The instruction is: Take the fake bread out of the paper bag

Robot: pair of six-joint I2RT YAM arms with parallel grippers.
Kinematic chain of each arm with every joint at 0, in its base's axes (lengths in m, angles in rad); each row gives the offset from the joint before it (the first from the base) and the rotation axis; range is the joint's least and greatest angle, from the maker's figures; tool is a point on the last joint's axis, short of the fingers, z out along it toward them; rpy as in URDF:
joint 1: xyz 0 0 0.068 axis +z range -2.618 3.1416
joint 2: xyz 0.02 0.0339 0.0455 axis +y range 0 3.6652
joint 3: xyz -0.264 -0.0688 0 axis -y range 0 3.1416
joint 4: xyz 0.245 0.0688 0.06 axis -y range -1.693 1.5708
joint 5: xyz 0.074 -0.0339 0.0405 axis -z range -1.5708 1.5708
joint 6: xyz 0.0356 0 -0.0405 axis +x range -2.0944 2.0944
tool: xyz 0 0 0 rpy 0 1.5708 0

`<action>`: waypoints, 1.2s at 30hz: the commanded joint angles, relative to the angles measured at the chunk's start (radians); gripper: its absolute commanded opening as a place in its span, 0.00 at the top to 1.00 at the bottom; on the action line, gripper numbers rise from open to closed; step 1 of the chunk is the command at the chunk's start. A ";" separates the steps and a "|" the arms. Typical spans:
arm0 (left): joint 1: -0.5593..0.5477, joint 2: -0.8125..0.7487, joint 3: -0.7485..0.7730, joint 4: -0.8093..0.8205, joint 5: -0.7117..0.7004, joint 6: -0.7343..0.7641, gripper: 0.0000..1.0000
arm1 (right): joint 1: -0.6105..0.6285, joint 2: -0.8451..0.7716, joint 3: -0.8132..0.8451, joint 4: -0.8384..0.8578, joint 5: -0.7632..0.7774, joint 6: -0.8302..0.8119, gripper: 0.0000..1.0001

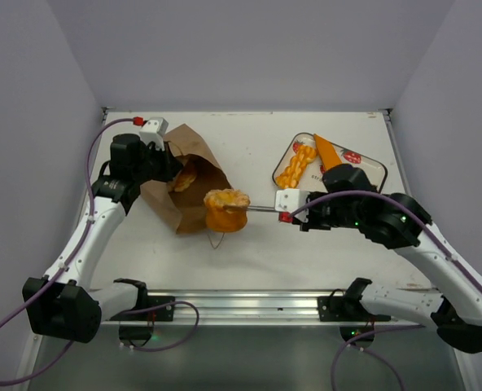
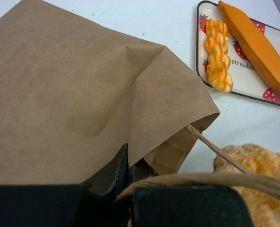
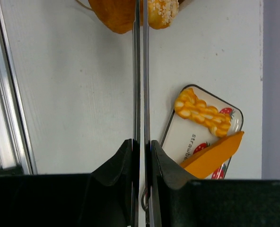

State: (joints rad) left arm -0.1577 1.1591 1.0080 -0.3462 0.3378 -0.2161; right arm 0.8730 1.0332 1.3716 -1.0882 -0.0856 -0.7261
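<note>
The brown paper bag (image 1: 180, 199) lies on its side at the table's left, mouth toward the middle. My left gripper (image 1: 169, 163) is shut on the bag's upper rim (image 2: 144, 156), the paper pinched between its fingers. A golden roll (image 1: 184, 177) shows inside the mouth. My right gripper (image 1: 280, 208) is shut on metal tongs (image 3: 140, 71). The tongs' tips clamp a round loaf (image 1: 226, 208) just outside the bag's mouth, above the table. That loaf also shows in the left wrist view (image 2: 263, 163) and the right wrist view (image 3: 116, 12).
A strawberry-print tray (image 1: 363, 163) stands at the back right, holding a braided piece (image 1: 296, 165) and a long baguette (image 1: 326, 151). A string handle (image 2: 215, 146) of the bag crosses in front of the loaf. A metal rail (image 1: 249, 305) runs along the near edge.
</note>
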 commanded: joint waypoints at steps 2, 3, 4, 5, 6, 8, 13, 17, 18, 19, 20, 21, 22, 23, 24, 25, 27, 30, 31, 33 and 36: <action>0.001 0.002 0.052 -0.010 -0.006 0.018 0.97 | -0.103 -0.110 -0.017 0.025 -0.051 -0.007 1.00; 0.003 0.002 0.052 -0.010 -0.006 0.020 0.97 | -0.121 -0.125 -0.031 0.024 -0.051 -0.009 1.00; 0.001 0.002 0.053 -0.010 -0.006 0.018 0.97 | -0.150 -0.149 -0.035 0.024 -0.031 -0.009 1.00; 0.001 0.002 0.055 -0.010 -0.005 0.020 0.97 | -0.164 -0.159 -0.042 0.025 -0.017 -0.007 1.00; 0.001 0.005 0.057 -0.010 -0.006 0.020 0.97 | -0.193 -0.177 -0.042 0.025 0.000 -0.009 1.00; 0.001 0.007 0.061 -0.010 -0.008 0.020 0.97 | -0.225 -0.188 -0.036 0.027 0.038 -0.001 1.00; 0.001 0.010 0.066 -0.020 -0.016 0.032 0.97 | -0.319 -0.185 0.003 0.028 0.133 0.036 1.00; 0.001 0.004 0.066 -0.022 -0.017 0.040 0.97 | -0.387 -0.154 -0.015 0.063 0.269 0.056 1.00; 0.001 -0.002 0.063 -0.020 -0.019 0.044 0.97 | -0.416 -0.150 -0.028 0.088 0.291 0.060 1.00; 0.001 -0.004 0.061 -0.022 -0.020 0.047 0.97 | -0.433 -0.144 -0.032 0.099 0.305 0.062 1.00; 0.001 -0.009 0.058 -0.022 -0.020 0.049 0.97 | -0.456 -0.139 -0.039 0.114 0.316 0.065 1.00; 0.001 -0.016 0.055 -0.022 -0.020 0.055 0.97 | -0.504 -0.128 -0.045 0.129 0.320 0.063 1.00; 0.000 -0.019 0.047 -0.020 -0.020 0.055 0.97 | -0.529 -0.121 -0.045 0.137 0.320 0.060 1.00; 0.000 -0.024 0.043 -0.017 -0.016 0.055 0.97 | -0.558 -0.114 -0.048 0.146 0.322 0.056 1.00; 0.000 -0.036 0.037 -0.007 -0.013 0.050 0.97 | -0.627 -0.101 -0.060 0.172 0.317 0.039 1.00; 0.000 -0.041 0.023 -0.002 -0.010 0.049 0.97 | -0.661 -0.093 -0.066 0.186 0.316 0.028 1.00; 0.000 -0.058 0.011 0.009 -0.006 0.047 0.97 | -0.776 -0.065 -0.074 0.220 0.287 0.008 1.00; 0.001 -0.082 -0.008 0.016 -0.006 0.047 0.97 | -0.867 -0.036 -0.091 0.260 0.268 -0.024 1.00; 0.000 -0.090 -0.011 0.018 -0.008 0.047 0.97 | -0.900 -0.035 -0.104 0.275 0.280 -0.033 1.00; 0.000 -0.111 -0.016 0.022 -0.008 0.047 0.97 | -0.922 -0.024 -0.146 0.315 0.294 -0.053 1.00; 0.000 -0.136 -0.039 0.035 -0.008 0.044 0.96 | -0.940 -0.015 -0.209 0.379 0.328 -0.078 1.00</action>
State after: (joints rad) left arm -0.1577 1.0649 0.9840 -0.3584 0.3248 -0.1791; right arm -0.0536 1.0168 1.1957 -0.8497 0.2043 -0.7559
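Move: The right hand holds the tongs with the round bread clamped in their tips, roughly 7 cm ahead of the hand, 12 cm left and 13 below. The bread is bound for the tray's bare right end, some 21 cm ahead, 26 right and 26 below. Also on the tray are the long loaf, about 21 ahead and 17 right, and the braided bread, 23 ahead and 4 right. From the left hand, that bare end lies about 59 cm right, 4 ahead and 21 below. With the round bread still pinched in the tongs, the right hand sweeps about 27 cm to the right and some 10 cm forward, away from the paper bag to the tray's bare right end, swinging clockwise roughly 65 degrees. It lifts a little early on, then starts to sink. The left hand keeps its pinch on the bag's rim, finally easing about 2 cm up and back. ##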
